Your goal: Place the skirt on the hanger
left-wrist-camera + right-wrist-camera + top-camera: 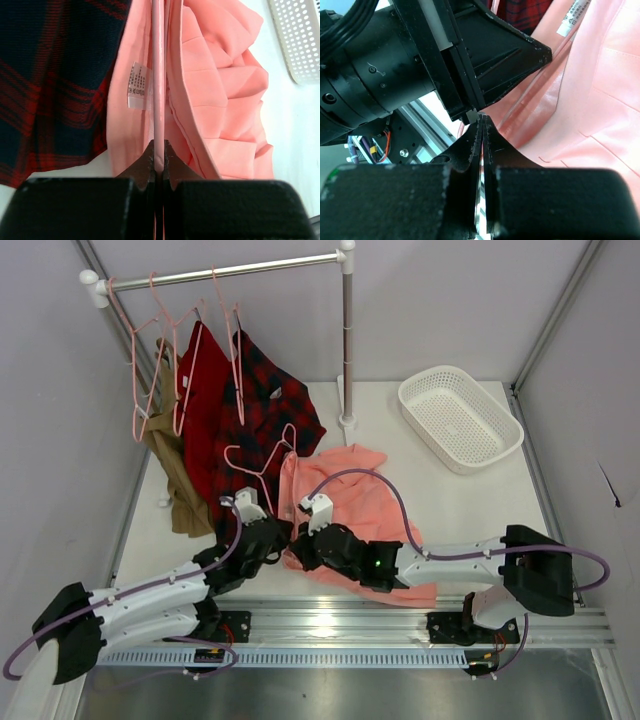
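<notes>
The salmon-pink skirt (360,505) lies crumpled on the table in front of both arms. Its white label (138,85) shows at the waist, which stands open around the hanger. The pale-pink hanger (262,478) lies with its hook toward the plaid shirt, one wire (158,75) running into the skirt. My left gripper (278,538) (159,155) is shut on that wire. My right gripper (302,548) (482,122) is shut right beside the left one, at the skirt's (590,100) near edge. I see nothing between its jaws.
A white rail (230,272) at the back carries spare pink hangers (150,350), a red garment (205,380), a red-and-black plaid shirt (270,400) and a tan garment (180,480). The rack post (347,340) stands mid-back. A white basket (460,418) sits at back right.
</notes>
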Available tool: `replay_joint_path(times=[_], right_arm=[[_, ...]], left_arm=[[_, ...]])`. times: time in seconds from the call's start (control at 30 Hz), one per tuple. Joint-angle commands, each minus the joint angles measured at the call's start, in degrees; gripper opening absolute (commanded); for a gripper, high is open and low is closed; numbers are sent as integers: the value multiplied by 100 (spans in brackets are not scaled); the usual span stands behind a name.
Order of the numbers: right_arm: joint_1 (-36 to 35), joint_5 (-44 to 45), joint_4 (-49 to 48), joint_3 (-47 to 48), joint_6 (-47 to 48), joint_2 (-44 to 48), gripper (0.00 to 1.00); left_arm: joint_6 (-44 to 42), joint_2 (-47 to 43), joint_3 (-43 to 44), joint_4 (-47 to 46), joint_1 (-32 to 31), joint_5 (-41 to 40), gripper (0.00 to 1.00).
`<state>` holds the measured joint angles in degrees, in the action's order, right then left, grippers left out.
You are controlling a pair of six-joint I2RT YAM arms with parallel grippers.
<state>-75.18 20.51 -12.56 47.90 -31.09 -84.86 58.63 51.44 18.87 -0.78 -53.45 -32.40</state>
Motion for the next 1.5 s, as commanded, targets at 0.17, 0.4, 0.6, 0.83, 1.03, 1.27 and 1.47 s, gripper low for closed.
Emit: replay_joint_path(times=[0.17, 0.4, 0.6, 0.83, 1.03, 1.27, 1.47], right_arm=[[3, 523, -107, 387, -143, -224, 0], [3, 805, -63, 396, -239, -92, 0], [20, 605, -71, 404, -29, 127, 0], [-120, -301, -774, -298, 973, 724, 6], [-181, -636, -713, -281, 1491, 664, 29], [-366, -689, -941, -211, 2018, 550, 32], [-419, -794, -994, -114, 2300, 506, 35]], left_arm=[[228, -503, 520, 911, -34, 50, 0], [245, -688, 925, 1544, -34, 137, 0], [61, -820, 1224, 1896, -43, 164, 0], [-220, -943, 1242, 2319, -43, 67, 0], [-221, -1022, 1206, 2240, -34, 190, 0], [-194, -881, 1356, 2275, -43, 392, 0], [-212, -899, 1426, 2257, -42, 507, 0]])
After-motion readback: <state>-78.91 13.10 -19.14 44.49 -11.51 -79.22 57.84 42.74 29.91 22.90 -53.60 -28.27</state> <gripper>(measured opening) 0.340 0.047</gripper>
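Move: The pale ribbon loop of the skirt seems to be already pinched in the right fingers; the hanger's near corner, where it belongs, lies about 1 cm ahead and 2 cm left of the right fingertips, at much their height. From the left hand, which grips the hanger's bar, that corner is some 4 cm back and 2 cm right. The skirt's heap centres roughly 11 cm ahead and 13 cm right of the right hand, 9 cm lower. The right fingers let go of the ribbon loop at the hanger's near corner: still shut, they first ease about 1.5 cm forward, then rise some 3.5 cm and draw back about 5 cm, opening to a third while the fingers tip up and swing round counter-clockwise. The left hand keeps its pinch on the bar, lifting the hanger about 4 cm and bringing it back 2.5 cm. ##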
